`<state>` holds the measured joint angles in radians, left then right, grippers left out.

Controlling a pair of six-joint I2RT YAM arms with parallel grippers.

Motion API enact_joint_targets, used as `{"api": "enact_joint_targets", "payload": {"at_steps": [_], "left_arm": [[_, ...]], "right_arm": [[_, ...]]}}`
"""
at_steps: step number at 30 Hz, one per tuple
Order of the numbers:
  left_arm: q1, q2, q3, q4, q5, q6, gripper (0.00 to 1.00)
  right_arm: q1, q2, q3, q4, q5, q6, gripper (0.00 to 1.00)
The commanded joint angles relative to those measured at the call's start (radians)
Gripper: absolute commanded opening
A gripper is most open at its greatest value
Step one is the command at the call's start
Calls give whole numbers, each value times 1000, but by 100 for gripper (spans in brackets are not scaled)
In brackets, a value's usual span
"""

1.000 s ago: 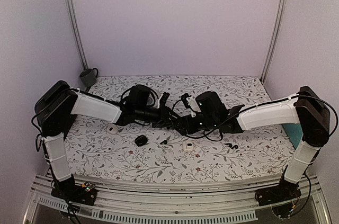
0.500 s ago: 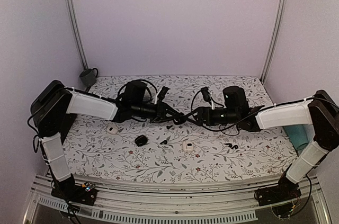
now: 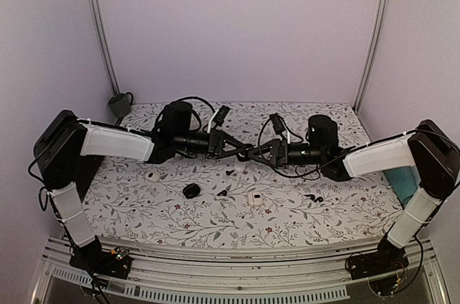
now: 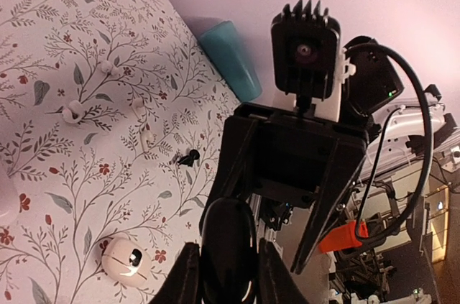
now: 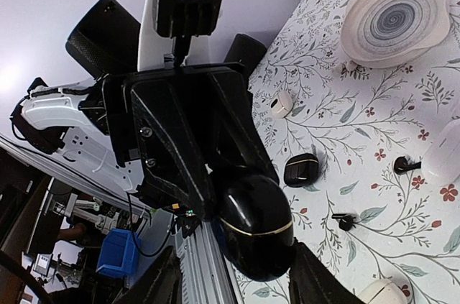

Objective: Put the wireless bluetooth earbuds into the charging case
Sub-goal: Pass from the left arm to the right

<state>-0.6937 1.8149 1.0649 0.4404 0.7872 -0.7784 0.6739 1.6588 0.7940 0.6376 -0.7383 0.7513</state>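
The black charging case (image 5: 257, 226), glossy with a thin gold seam, hangs in mid-air over the middle of the table. My left gripper (image 4: 224, 275) is shut on it, one finger on each side. My right gripper (image 5: 241, 277) faces the left one head-on and straddles the same case (image 4: 228, 250); its jaws are open, with a gap on one side. In the top view the two grippers meet at the case (image 3: 248, 153). Tiny black earbuds lie on the floral cloth: one (image 3: 230, 172) below the grippers, one (image 3: 223, 192) nearer, two (image 3: 311, 197) to the right.
A second black case (image 3: 191, 190) and white cases (image 3: 256, 197) (image 3: 152, 174) lie on the cloth. White earbuds (image 4: 72, 111) are scattered toward the right. A teal object (image 3: 402, 182) stands at the right edge, a grey cup (image 3: 120, 105) in the back-left corner, a round white dish (image 5: 395, 20) at the left.
My right arm rose from low over the table and swung round to face the left gripper, its jaws opening then narrowing around the case. The left gripper lifted slightly, still holding it.
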Motion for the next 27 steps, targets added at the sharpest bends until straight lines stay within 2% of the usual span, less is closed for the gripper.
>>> {"api": "enact_joint_targets", "payload": {"at_steps": [1,5,9,13,17,22,25,27], "left_arm": [[-7,-27,-3,52,39,-6,0],[-12,-34,-5,66,44,-14,0],[-17,-30,5,66,57,-13,0],[-20,-29,7,70,64,-14,1],[-22,-43,3,72,59,-16,19],[-22,-73,-18,104,24,-35,50],[-24,-94,-45,148,1,-65,60],[-25,-112,-72,191,-23,-84,62]], "right_arm": [[0,29,-10,120,-47,71,47],[1,40,-16,157,-61,104,32],[-1,38,-11,173,-59,119,29],[0,38,-9,193,-54,146,18],[0,34,-23,240,-46,178,6],[0,32,-54,351,0,250,4],[1,39,-66,415,37,285,4],[3,45,-72,474,58,317,4]]}}
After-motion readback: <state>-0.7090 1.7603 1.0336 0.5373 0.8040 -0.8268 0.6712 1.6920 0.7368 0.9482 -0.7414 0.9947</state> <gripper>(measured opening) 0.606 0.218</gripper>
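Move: The charging case is between the left fingers, its middle about 2 cm to the right of the left hand point and level with it. From the right hand, that case lies about 3 cm to the left and 1 cm ahead, at the same height. On the table some 17 cm below, the white case is level sideways with the right hand and 5 cm back; a loose earbud lies 11 cm left and 3 cm back; the pale box 5 cm left and 8 cm ahead. Almost in place at first, the right fingers close from about half open and pinch the free end of the charging case while the left still grips the other end. Both hands then rise to about 3 cm above where they began, the right wrist tipping its fingers up some 10 degrees; late in the lift the left fingers open wide and let go, the left hand having eased about 1 cm back. ##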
